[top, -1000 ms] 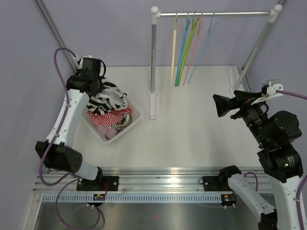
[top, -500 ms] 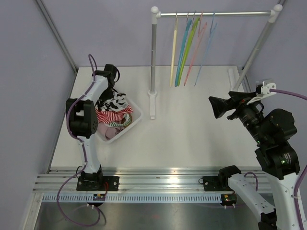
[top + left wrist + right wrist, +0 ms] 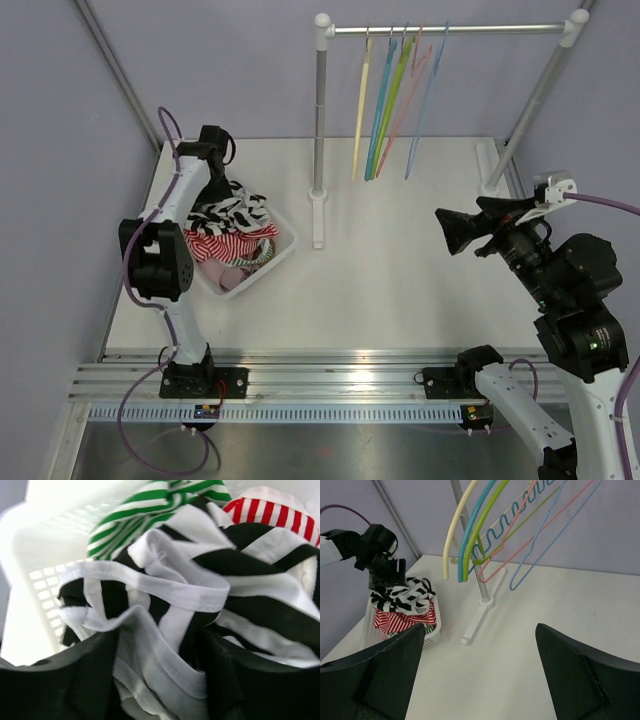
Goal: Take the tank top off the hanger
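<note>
The black-and-white striped tank top [image 3: 232, 212] lies crumpled on top of the clothes in the white basket [image 3: 285, 250], off any hanger. My left gripper [image 3: 220, 182] hangs just over it at the basket's far end. In the left wrist view its dark fingers [image 3: 85, 680] stand apart, and the tank top [image 3: 190, 590] lies loose between and beyond them. Several bare coloured hangers [image 3: 385, 100] hang on the rail. My right gripper [image 3: 447, 232] is open in the air at the right, holding nothing; its fingers [image 3: 385, 670] frame the bare table.
The clothes rail [image 3: 450, 29] stands on two posts, with a white foot [image 3: 318, 215] just right of the basket. Red-striped [image 3: 272, 515] and green-striped [image 3: 150, 510] garments lie under the tank top. Purple walls close in the left and back.
My left arm has lowered its gripper over the basket's far end, and its jaws have gone from shut to apart, leaving the tank top on the pile. The right arm barely shifted.
</note>
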You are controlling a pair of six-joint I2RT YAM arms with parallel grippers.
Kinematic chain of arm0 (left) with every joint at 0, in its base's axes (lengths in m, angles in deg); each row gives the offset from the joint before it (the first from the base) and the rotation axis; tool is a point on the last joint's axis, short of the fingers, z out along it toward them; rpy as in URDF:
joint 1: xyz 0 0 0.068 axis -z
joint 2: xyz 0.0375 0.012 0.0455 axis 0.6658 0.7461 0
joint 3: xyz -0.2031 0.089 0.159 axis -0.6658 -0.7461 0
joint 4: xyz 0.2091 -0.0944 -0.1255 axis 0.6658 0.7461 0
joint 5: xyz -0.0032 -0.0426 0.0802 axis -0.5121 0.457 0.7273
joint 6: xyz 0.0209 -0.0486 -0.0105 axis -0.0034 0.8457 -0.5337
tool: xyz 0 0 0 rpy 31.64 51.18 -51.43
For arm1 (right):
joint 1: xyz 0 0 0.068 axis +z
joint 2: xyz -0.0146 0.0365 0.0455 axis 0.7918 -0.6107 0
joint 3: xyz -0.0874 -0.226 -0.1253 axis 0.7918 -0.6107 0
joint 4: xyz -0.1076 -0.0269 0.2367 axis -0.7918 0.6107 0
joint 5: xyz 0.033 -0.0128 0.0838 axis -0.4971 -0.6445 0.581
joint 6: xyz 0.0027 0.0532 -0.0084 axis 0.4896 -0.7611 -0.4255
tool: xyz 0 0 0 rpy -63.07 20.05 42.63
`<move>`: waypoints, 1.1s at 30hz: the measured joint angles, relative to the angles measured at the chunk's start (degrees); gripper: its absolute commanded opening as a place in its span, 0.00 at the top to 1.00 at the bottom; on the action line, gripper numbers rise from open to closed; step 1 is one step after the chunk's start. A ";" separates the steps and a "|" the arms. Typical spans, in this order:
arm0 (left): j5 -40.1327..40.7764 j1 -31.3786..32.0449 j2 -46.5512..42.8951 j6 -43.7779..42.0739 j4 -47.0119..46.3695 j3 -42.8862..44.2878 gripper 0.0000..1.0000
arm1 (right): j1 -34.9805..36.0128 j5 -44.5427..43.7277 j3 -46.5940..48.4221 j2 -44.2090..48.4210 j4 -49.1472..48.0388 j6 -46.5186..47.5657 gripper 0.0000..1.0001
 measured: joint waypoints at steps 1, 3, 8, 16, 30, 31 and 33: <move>-0.13 -0.24 -1.25 0.26 0.48 0.11 0.26 | 0.00 0.04 0.02 -0.11 0.22 0.00 0.00; -0.44 -0.76 -3.45 0.42 1.88 0.87 0.18 | 0.00 0.02 0.02 -0.39 1.01 0.00 0.00; -1.44 -1.25 -9.51 0.68 3.48 2.71 0.01 | 0.00 -0.76 0.28 -1.49 2.95 0.02 0.00; -5.38 -1.38 -26.62 -2.34 1.11 -1.38 0.01 | 0.00 -11.21 0.33 -4.13 10.32 0.04 0.01; -5.53 3.04 -71.65 -14.88 -13.05 -34.88 0.01 | 0.37 -21.88 -2.29 -6.32 19.74 0.20 0.01; -5.51 3.76 -73.18 -15.34 -13.55 -36.44 0.01 | 0.37 -22.51 -2.32 -6.71 20.37 0.20 0.00; -5.49 5.16 -76.17 -16.06 -13.81 -38.99 0.01 | 0.37 -23.91 -2.64 -6.97 21.16 0.17 0.00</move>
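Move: The black-and-white tank top lies in the basket under the left hand, its strap still between the part-open fingers; its middle is about 3 cm right, 2 cm back and 5 cm below. From that hand, the red-striped top is 3 cm right, 9 cm back, and the pink top 2 cm right, 14 cm back, both about 8 cm lower. From the right hand the tank top lies roughly 51 cm left, 19 cm ahead and 35 cm below. Left fingers spread wide, rise, then draw back about 20 cm from the tank top; right hand sinks rightward. ##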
